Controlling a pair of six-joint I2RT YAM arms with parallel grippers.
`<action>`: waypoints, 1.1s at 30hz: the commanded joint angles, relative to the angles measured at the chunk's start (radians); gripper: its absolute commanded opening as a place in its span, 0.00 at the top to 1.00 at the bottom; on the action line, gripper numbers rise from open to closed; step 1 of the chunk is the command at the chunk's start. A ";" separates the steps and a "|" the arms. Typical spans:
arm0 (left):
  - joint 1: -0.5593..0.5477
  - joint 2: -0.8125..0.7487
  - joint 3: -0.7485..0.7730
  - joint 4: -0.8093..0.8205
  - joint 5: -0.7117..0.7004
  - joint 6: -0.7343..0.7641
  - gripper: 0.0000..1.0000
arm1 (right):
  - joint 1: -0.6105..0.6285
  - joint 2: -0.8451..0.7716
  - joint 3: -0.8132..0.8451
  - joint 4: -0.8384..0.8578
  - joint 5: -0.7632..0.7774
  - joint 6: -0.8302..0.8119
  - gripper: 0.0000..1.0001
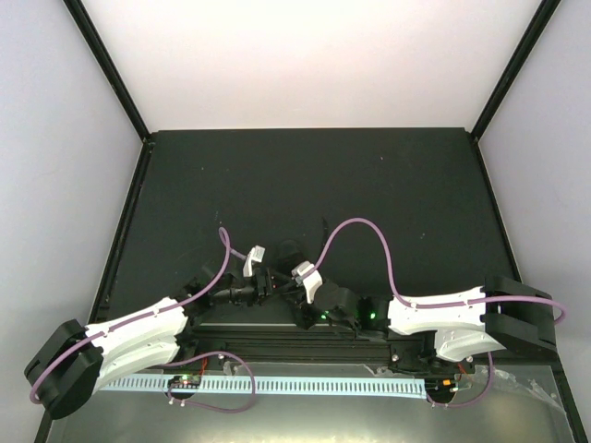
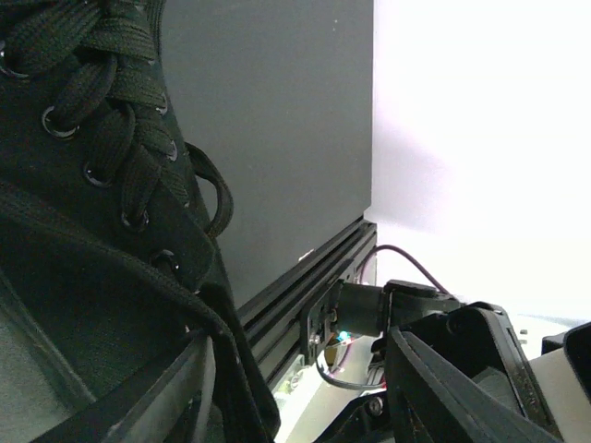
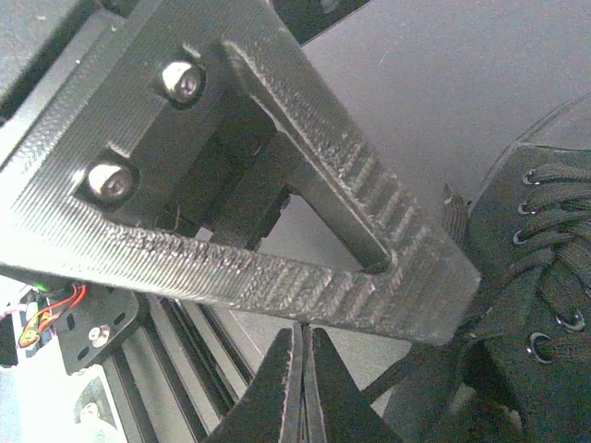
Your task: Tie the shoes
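The black shoe point(image 2: 74, 185) fills the left of the left wrist view, its thin black laces point(image 2: 111, 129) crossing between metal eyelets. My left gripper point(image 2: 305, 388) is open; one lace strand point(image 2: 222, 341) drapes down along its left finger point(image 2: 175, 397). In the right wrist view the shoe point(image 3: 545, 277) lies at the right edge. My right gripper point(image 3: 303, 346) is shut just under the left gripper's ribbed finger point(image 3: 305, 277). A dark strand point(image 3: 397, 374) runs from beside its fingers toward the shoe; whether it is pinched is unclear. From above, both grippers point(image 1: 277, 286) meet near the mat's front edge.
A black aluminium rail point(image 1: 277, 337) borders the dark mat point(image 1: 305, 185) at the front, with a white slotted cable duct point(image 1: 277, 383) below it. Purple cables point(image 1: 369, 231) loop over both arms. Pale walls enclose the table on three sides.
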 commanded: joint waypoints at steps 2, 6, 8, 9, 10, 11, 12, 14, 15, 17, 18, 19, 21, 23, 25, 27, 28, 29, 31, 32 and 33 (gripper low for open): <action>-0.008 0.003 0.001 0.053 -0.018 -0.032 0.53 | 0.016 -0.001 -0.007 0.052 -0.009 -0.013 0.98; -0.008 0.001 0.000 0.050 -0.021 -0.031 0.63 | 0.018 0.002 -0.007 0.053 -0.009 -0.014 0.98; -0.008 -0.005 -0.001 0.045 -0.025 -0.030 0.68 | 0.018 0.001 -0.007 0.052 -0.006 -0.013 0.98; -0.008 -0.007 -0.002 0.040 -0.027 -0.028 0.71 | 0.018 0.000 -0.009 0.053 -0.003 -0.013 0.98; -0.008 -0.010 -0.002 0.034 -0.031 -0.027 0.74 | 0.018 -0.001 -0.010 0.052 -0.001 -0.011 0.98; -0.008 -0.012 -0.003 0.030 -0.035 -0.026 0.77 | 0.019 -0.004 -0.011 0.052 0.002 -0.010 0.99; -0.008 -0.014 -0.004 0.026 -0.039 -0.025 0.80 | 0.019 -0.006 -0.013 0.051 0.007 -0.009 0.98; -0.008 -0.018 -0.004 0.022 -0.045 -0.021 0.85 | 0.019 -0.013 -0.015 0.042 0.015 -0.006 0.98; -0.008 -0.018 -0.004 0.019 -0.048 -0.019 0.86 | 0.019 -0.019 -0.016 0.037 0.020 -0.004 0.98; -0.008 -0.019 -0.005 0.015 -0.057 -0.012 0.91 | 0.020 -0.035 -0.021 0.026 0.029 -0.001 0.97; -0.008 -0.018 -0.005 0.014 -0.060 -0.011 0.94 | 0.018 -0.044 -0.025 0.021 0.033 0.001 0.97; -0.008 -0.020 -0.005 0.015 -0.065 -0.006 0.97 | 0.019 -0.056 -0.029 0.014 0.037 0.005 0.96; -0.008 -0.022 -0.008 0.018 -0.073 0.005 0.98 | 0.018 -0.086 -0.037 -0.006 0.046 0.013 0.93; -0.008 -0.030 -0.008 0.019 -0.086 0.034 0.98 | 0.019 -0.127 -0.044 -0.043 0.064 0.023 0.79; -0.008 -0.042 -0.008 0.008 -0.104 0.065 0.98 | 0.018 -0.180 -0.054 -0.089 0.098 0.031 0.56; -0.007 -0.062 -0.008 -0.005 -0.126 0.100 0.98 | 0.016 -0.242 -0.065 -0.142 0.154 0.038 0.33; -0.007 -0.075 -0.010 -0.009 -0.138 0.115 0.98 | 0.012 -0.271 -0.068 -0.169 0.184 0.040 0.28; -0.007 -0.090 -0.011 -0.014 -0.151 0.134 0.99 | 0.000 -0.299 -0.069 -0.199 0.209 0.044 0.23; -0.007 -0.121 -0.011 -0.026 -0.175 0.176 0.98 | -0.052 -0.331 -0.058 -0.276 0.229 0.067 0.20; -0.006 -0.136 -0.011 -0.034 -0.181 0.197 0.98 | -0.092 -0.338 -0.048 -0.317 0.221 0.081 0.20; -0.006 -0.154 -0.011 -0.039 -0.186 0.218 0.98 | -0.140 -0.341 -0.037 -0.353 0.203 0.098 0.20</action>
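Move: Just to the left of the shoe, the left hand's half-open fingers have the black lace about 1 cm to their right and 1 cm back, at their own height. The shoe's middle is about 3 cm right and 2 cm back of that hand, some 5 cm lower; the lacing is about 4 cm ahead and 4 cm right, 3 cm lower. From the right hand, that stretch of lace is about 2 cm ahead and 1 cm left, level. Closing on the lace from half open to shut, the left hand stays almost in place while the right holds still with shut fingers. Then the right fingers open wide, let go of the lace and draw off to the right by about 5 cm, rising some 4 cm and easing forward, away from the left gripper. Last, the left hand, lace pinched, lifts and goes forward a little, rolling about 10 degrees. ##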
